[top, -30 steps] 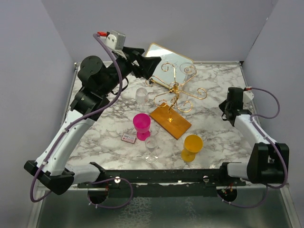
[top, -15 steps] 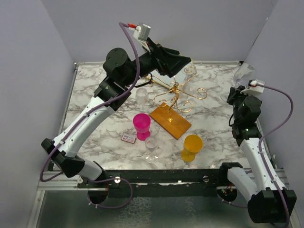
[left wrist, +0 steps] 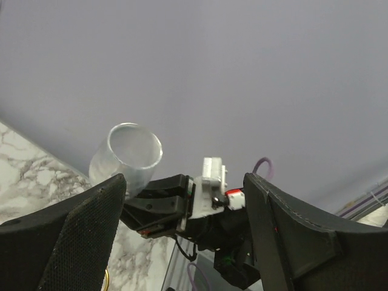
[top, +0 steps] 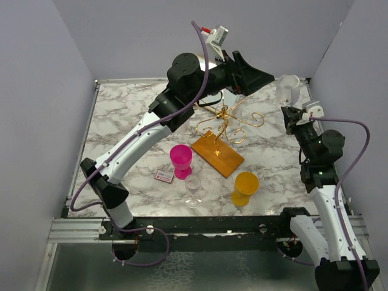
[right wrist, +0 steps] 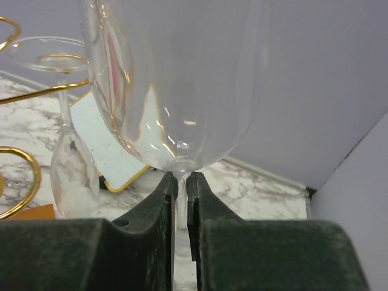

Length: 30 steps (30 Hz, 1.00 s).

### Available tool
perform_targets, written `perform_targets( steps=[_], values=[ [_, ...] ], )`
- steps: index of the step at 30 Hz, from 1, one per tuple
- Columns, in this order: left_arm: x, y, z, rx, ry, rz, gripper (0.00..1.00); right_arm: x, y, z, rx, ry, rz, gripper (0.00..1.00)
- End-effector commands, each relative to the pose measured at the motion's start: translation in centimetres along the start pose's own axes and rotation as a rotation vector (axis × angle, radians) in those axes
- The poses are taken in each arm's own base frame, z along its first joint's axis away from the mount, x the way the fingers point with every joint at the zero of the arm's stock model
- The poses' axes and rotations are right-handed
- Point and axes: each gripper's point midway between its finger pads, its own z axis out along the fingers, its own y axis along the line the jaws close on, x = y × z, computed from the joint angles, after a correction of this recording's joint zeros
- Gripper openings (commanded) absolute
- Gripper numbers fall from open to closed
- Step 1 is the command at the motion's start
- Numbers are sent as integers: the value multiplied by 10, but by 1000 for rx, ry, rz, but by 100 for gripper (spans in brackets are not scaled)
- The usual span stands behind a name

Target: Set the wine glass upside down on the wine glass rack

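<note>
My right gripper (top: 291,114) is shut on the stem of a clear wine glass (top: 288,87), held bowl-up in the air at the back right. In the right wrist view the stem (right wrist: 180,195) is pinched between the fingers (right wrist: 156,209), under the bowl (right wrist: 176,79). The gold wire wine glass rack (top: 225,120) stands mid-table on its wooden base (top: 217,155). Another clear glass (right wrist: 73,167) hangs upside down on it. My left gripper (top: 257,76) is open, raised above the rack's back and facing the held glass (left wrist: 127,156).
A pink glass (top: 180,159), a small clear glass (top: 193,191) and a yellow glass (top: 245,187) stand in front of the rack. A small card (top: 163,176) lies by the pink one. A gold-framed mirror (right wrist: 112,151) lies behind the rack. Walls close the back and sides.
My left arm has swung right, from the back left to above the rack. My right arm has risen and carried the wine glass up toward the back right.
</note>
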Motion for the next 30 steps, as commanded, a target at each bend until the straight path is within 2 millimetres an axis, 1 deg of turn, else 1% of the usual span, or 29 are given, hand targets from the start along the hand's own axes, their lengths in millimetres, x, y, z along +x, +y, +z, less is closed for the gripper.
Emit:
perform_targets(
  steps=[1, 5, 9, 13, 17, 21, 24, 27, 30],
  values=[
    [14, 7, 10, -21, 56, -56, 80, -63, 20, -6, -169, -184, -275, 1],
    [20, 22, 11, -81, 70, -52, 81, -78, 29, -7, -237, -215, -351, 1],
    [26, 28, 13, -96, 98, -46, 80, -93, 35, -8, -289, -242, -418, 1],
    [31, 30, 11, -107, 126, -40, 77, -98, 44, -5, -351, -233, -487, 1],
    [31, 33, 8, -131, 138, -26, 68, -99, 46, -1, -347, -220, -574, 1],
    [34, 40, 3, -159, 160, -19, 52, -97, 44, 2, -330, -202, -639, 1],
    [34, 43, -2, -176, 168, -9, 42, -98, 45, 3, -332, -199, -656, 1],
    [30, 47, -8, -197, 169, 11, 36, -98, 47, 4, -341, -201, -660, 1],
    [27, 47, -12, -201, 172, 25, 36, -98, 48, 5, -346, -199, -670, 1]
  ],
)
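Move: The wine glass's bowl, mouth up above the right gripper, is about 6 cm ahead of the open left gripper, 14 cm to its right and 14 cm below. The right gripper holds the stem; the left gripper lies roughly 7 cm back from it, 14 cm left and 22 cm up. From the left gripper the rack's hub is some 5 cm ahead, 6 cm left and 27 cm below; the hanging glass is 14 cm straight ahead, 27 cm below. Raise the still-pinched stem with the right gripper about 8 cm, then ease down 2, carrying it some 6 cm left and slightly back while tipping the glass's mouth about 35 degrees towards the left gripper. Sink the left gripper 7 cm in all, edging forward, and from midway close its fingers by about half at the bowl's rim, rolling it slightly. ##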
